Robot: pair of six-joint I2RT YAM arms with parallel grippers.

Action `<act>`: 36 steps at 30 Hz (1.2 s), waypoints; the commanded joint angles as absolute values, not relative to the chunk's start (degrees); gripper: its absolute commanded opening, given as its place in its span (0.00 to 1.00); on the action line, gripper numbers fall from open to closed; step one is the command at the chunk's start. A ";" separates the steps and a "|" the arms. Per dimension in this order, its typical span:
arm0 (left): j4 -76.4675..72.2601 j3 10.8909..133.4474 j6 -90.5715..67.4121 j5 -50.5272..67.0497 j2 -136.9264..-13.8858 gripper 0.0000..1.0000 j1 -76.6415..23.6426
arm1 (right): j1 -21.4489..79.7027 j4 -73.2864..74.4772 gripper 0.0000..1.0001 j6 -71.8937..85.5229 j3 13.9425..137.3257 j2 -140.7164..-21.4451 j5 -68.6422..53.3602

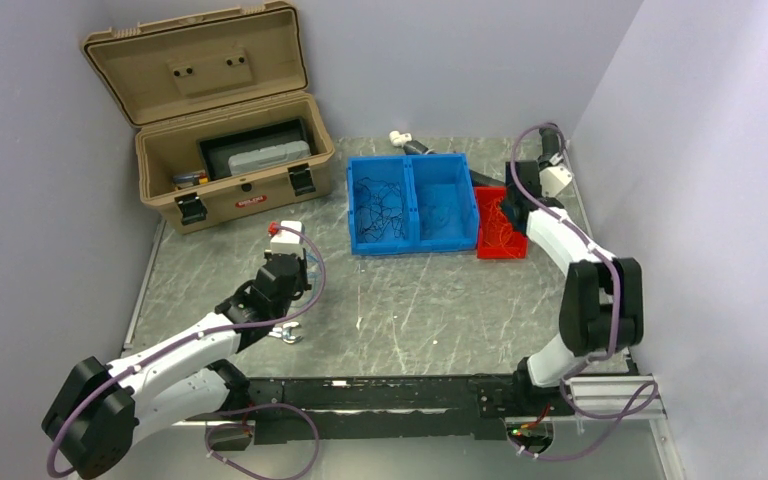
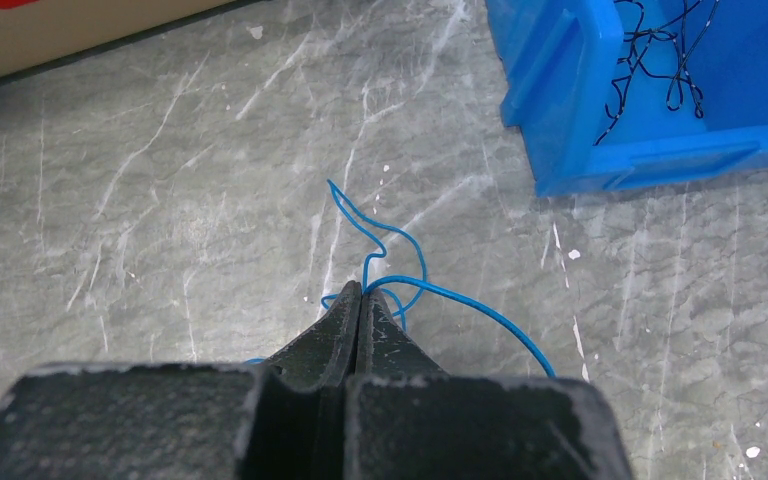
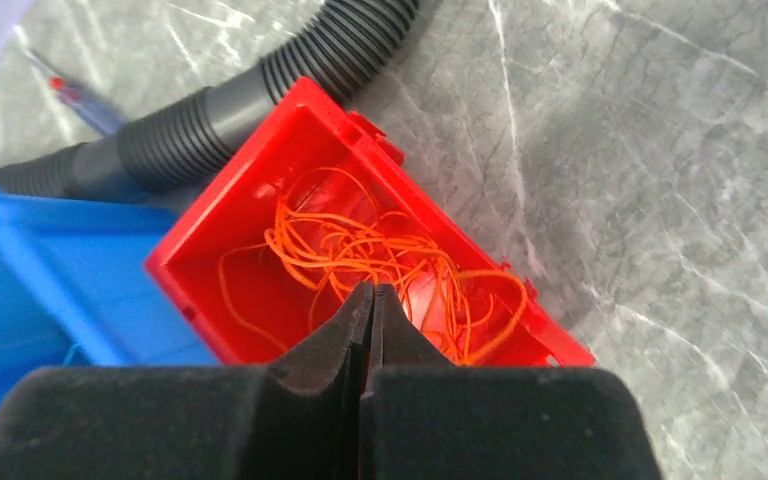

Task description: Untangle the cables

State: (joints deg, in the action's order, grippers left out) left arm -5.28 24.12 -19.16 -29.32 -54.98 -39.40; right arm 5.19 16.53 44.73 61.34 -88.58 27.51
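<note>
My left gripper [image 2: 362, 288] is shut on a thin blue cable [image 2: 480, 305], which loops out from the fingertips just above the grey table. Black cables [image 1: 378, 205] lie in the left compartment of a blue bin [image 1: 412, 243], and blue ones [image 1: 444, 212] lie in its right compartment. A corner of that bin [image 2: 660, 160] with black strands shows in the left wrist view. My right gripper [image 3: 370, 290] hangs shut over a red bin [image 3: 260, 190] holding a tangle of orange cables [image 3: 380, 250]. I see an orange strand between its fingers.
An open tan toolbox [image 1: 230, 150] stands at the back left. A black corrugated hose [image 3: 260, 90] lies behind the red bin, with a pen-like thing [image 3: 75, 100] beside it. A small pale object [image 1: 286, 334] lies by the left arm. Walls close in on both sides.
</note>
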 commanded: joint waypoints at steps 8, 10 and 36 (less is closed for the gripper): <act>-6.56 25.95 -18.63 -28.65 -54.90 0.00 -39.37 | 4.31 11.47 0.00 41.88 68.44 -103.30 20.27; -6.58 25.94 -18.57 -28.73 -54.95 0.00 -39.44 | 4.22 11.13 0.00 41.17 68.95 -103.15 19.69; -5.06 26.41 -19.26 -30.14 -56.20 0.11 -39.42 | 4.21 7.56 0.37 34.54 62.98 -89.69 16.17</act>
State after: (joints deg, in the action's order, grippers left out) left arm -5.02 24.14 -19.16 -29.36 -55.90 -39.40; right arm 4.19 8.56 36.07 61.95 -99.24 13.78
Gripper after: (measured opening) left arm 0.050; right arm 0.307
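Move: The right hand, closed on the orange cable, hangs over the red box, whose middle lies about 2 cm ahead, 3 cm left and 10 cm below. The blue box's middle is some 5 cm ahead and 20 cm left, the black hose about 11 cm ahead and 3 cm right, both about 10 cm lower. From the left hand, the red box lies roughly 14 cm ahead, 37 cm right and 9 cm down. Right hand sinks about 8 cm, rises forward-left, dips back into the red box, fingers opening off orange cable. ##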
